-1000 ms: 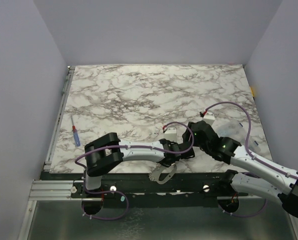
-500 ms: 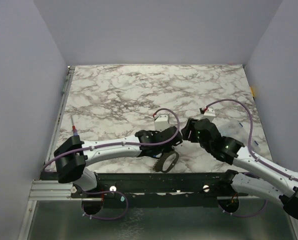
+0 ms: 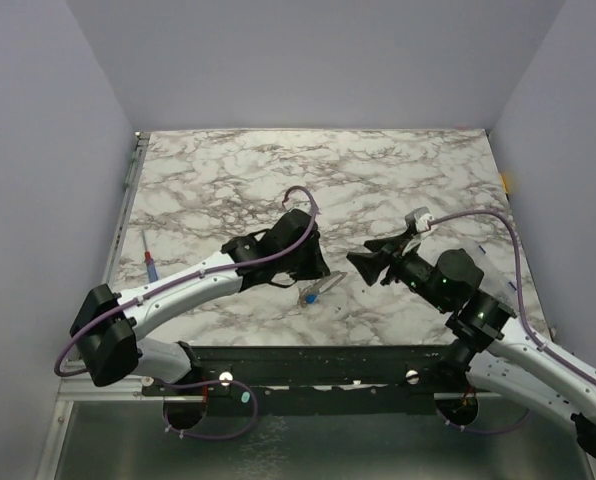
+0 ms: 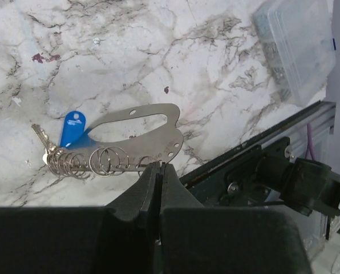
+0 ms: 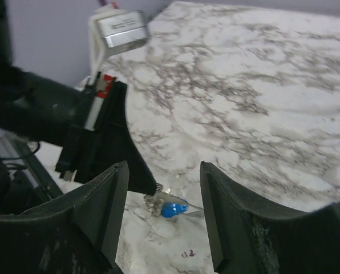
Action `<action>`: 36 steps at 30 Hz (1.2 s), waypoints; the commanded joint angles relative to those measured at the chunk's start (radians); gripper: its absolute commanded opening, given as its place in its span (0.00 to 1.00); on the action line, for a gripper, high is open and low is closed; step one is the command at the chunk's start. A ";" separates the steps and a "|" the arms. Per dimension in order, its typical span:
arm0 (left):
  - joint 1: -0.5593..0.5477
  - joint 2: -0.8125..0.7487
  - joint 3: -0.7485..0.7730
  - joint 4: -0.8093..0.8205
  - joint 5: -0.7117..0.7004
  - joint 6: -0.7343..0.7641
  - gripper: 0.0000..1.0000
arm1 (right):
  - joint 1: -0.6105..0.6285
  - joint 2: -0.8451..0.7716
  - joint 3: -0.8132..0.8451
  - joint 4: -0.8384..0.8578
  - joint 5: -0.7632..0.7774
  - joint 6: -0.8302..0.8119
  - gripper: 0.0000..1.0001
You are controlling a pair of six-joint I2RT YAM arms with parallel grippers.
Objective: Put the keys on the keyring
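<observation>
My left gripper [image 4: 159, 165] is shut on the lower edge of the keyring [image 4: 137, 134], a flat silvery metal loop with several wire rings [image 4: 104, 161] strung on it. At its left end hang the keys: one with a bright blue head [image 4: 73, 128] and a small silvery one [image 4: 40, 135]. In the top view the keyring [image 3: 316, 291] hangs well above the marble near the table's front middle. My right gripper [image 5: 164, 165] stands open to the right of it, facing the blue key [image 5: 173, 209], with nothing between its fingers.
A blue-and-red screwdriver [image 3: 150, 262] lies near the table's left edge. A clear plastic box [image 4: 298, 51] sits on the marble toward the right. The black front rail [image 3: 308, 360] runs along the near edge below the keyring.
My left arm has swung from the front edge farther onto the table and upward, carrying the keyring. The right gripper has risen, still open.
</observation>
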 commanded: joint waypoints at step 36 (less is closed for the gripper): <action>0.196 -0.123 0.177 -0.371 0.463 0.365 0.00 | -0.002 0.339 -0.093 0.511 -0.810 -0.530 0.56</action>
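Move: Below and to the left of the open right hand is the keyring, the metal plate with rings that the left fingers already grip: its middle is about 4 cm back, 8 cm left and 10 cm down. From that hand, the left fingertips are some 6 cm left, 2 cm back and 7 cm lower, the keys with the blue tag about 10 cm left, 3 cm back and 21 cm down. From the left hand, the plate's middle is about 2 cm back, 2 cm left and 3 cm below. Swinging about 45 degrees counter-clockwise until it points left, the open right hand sweeps left and back, rises slightly, then sinks and eases a little forward, bringing its fingers to either side of the plate's ring-free end. Keeping its pinch on the keyring, the left hand draws it about 5 cm left and 5 cm up, also somewhat back, turning some 20 degrees clockwise. ##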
